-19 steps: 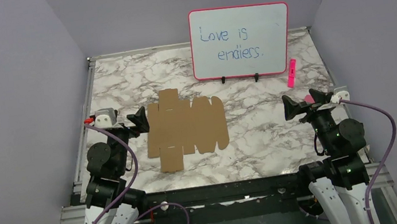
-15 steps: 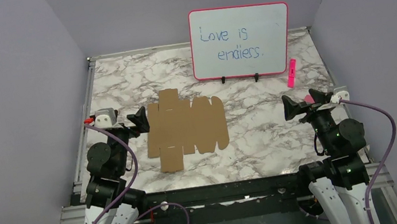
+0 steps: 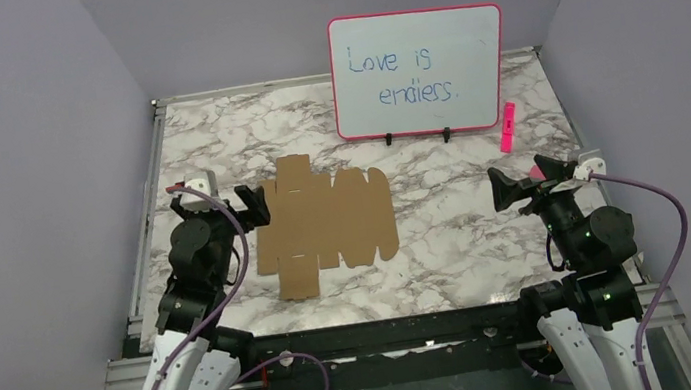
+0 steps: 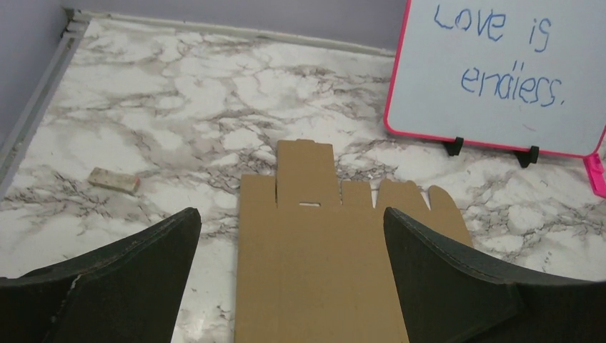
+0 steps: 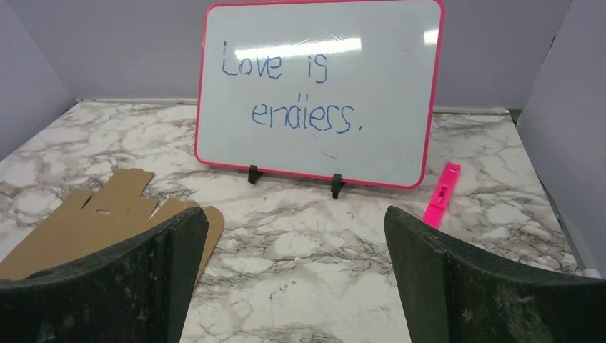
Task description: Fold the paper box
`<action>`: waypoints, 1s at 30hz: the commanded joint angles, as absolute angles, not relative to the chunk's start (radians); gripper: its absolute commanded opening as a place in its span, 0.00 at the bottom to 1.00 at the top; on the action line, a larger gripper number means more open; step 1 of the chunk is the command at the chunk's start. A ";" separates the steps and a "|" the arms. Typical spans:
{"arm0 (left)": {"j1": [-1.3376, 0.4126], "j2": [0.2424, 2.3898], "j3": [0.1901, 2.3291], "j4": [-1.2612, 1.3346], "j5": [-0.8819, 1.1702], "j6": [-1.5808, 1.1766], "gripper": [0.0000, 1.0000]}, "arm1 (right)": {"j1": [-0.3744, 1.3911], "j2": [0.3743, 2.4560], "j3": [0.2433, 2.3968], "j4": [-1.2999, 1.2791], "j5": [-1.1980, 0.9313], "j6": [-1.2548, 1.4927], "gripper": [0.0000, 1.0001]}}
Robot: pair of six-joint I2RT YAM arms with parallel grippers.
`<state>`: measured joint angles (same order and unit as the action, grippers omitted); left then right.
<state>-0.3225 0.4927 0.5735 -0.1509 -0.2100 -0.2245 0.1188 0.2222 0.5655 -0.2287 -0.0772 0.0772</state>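
Observation:
The paper box (image 3: 325, 221) is a flat brown die-cut cardboard sheet with flaps and slits, lying on the marble table. In the left wrist view the paper box (image 4: 314, 264) lies below and ahead of my left gripper (image 4: 291, 229), which is open and holds nothing. From above, the left gripper (image 3: 254, 207) hovers at the sheet's left edge. My right gripper (image 3: 512, 188) is open and empty, well to the right of the sheet. In the right wrist view the right gripper (image 5: 296, 232) faces bare marble, with the paper box (image 5: 93, 214) at the left.
A pink-framed whiteboard (image 3: 418, 71) reading "Love is endless." stands at the back of the table. A pink marker (image 3: 508, 126) lies to its right. A small block with a reddish end rests on the marble left of the sheet. Purple walls enclose the table.
My left arm has come down, bringing its gripper lower over the sheet's left edge. The right arm has barely moved. The cardboard sheet has not shifted.

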 commanded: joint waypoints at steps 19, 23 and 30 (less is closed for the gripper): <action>-0.170 1.334 0.705 0.058 -0.078 -0.560 0.99 | 0.146 0.160 0.549 -0.190 -0.121 0.069 1.00; -0.136 1.449 0.749 0.121 -0.001 -0.546 0.99 | 0.150 0.154 0.546 -0.183 -0.121 0.069 1.00; -0.125 1.609 0.843 0.116 0.075 -0.507 0.99 | 0.162 0.160 0.543 -0.179 -0.119 0.067 1.00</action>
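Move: The flat paper box's far-left tab lies straight ahead of the left hand, about 19 cm out and some 26 cm below. At that same table level, the box's far flap is about 3 cm farther out than the tab and 5 cm to its right. The eraser sits roughly 18 cm left of the tab, about level with it. From the right hand the tab is some 48 cm to the left, 24 cm ahead and 30 cm down. The left hand swoops down about 20 cm and forward some 13 cm towards the far-left tab of the flat paper box, dropping steeply first and then running out almost level, low over the cardboard. Meanwhile the wrist tips the fingers down by some 35 degrees and rolls a little, left side lower, with the jaws staying wide open and no contact to be seen. ##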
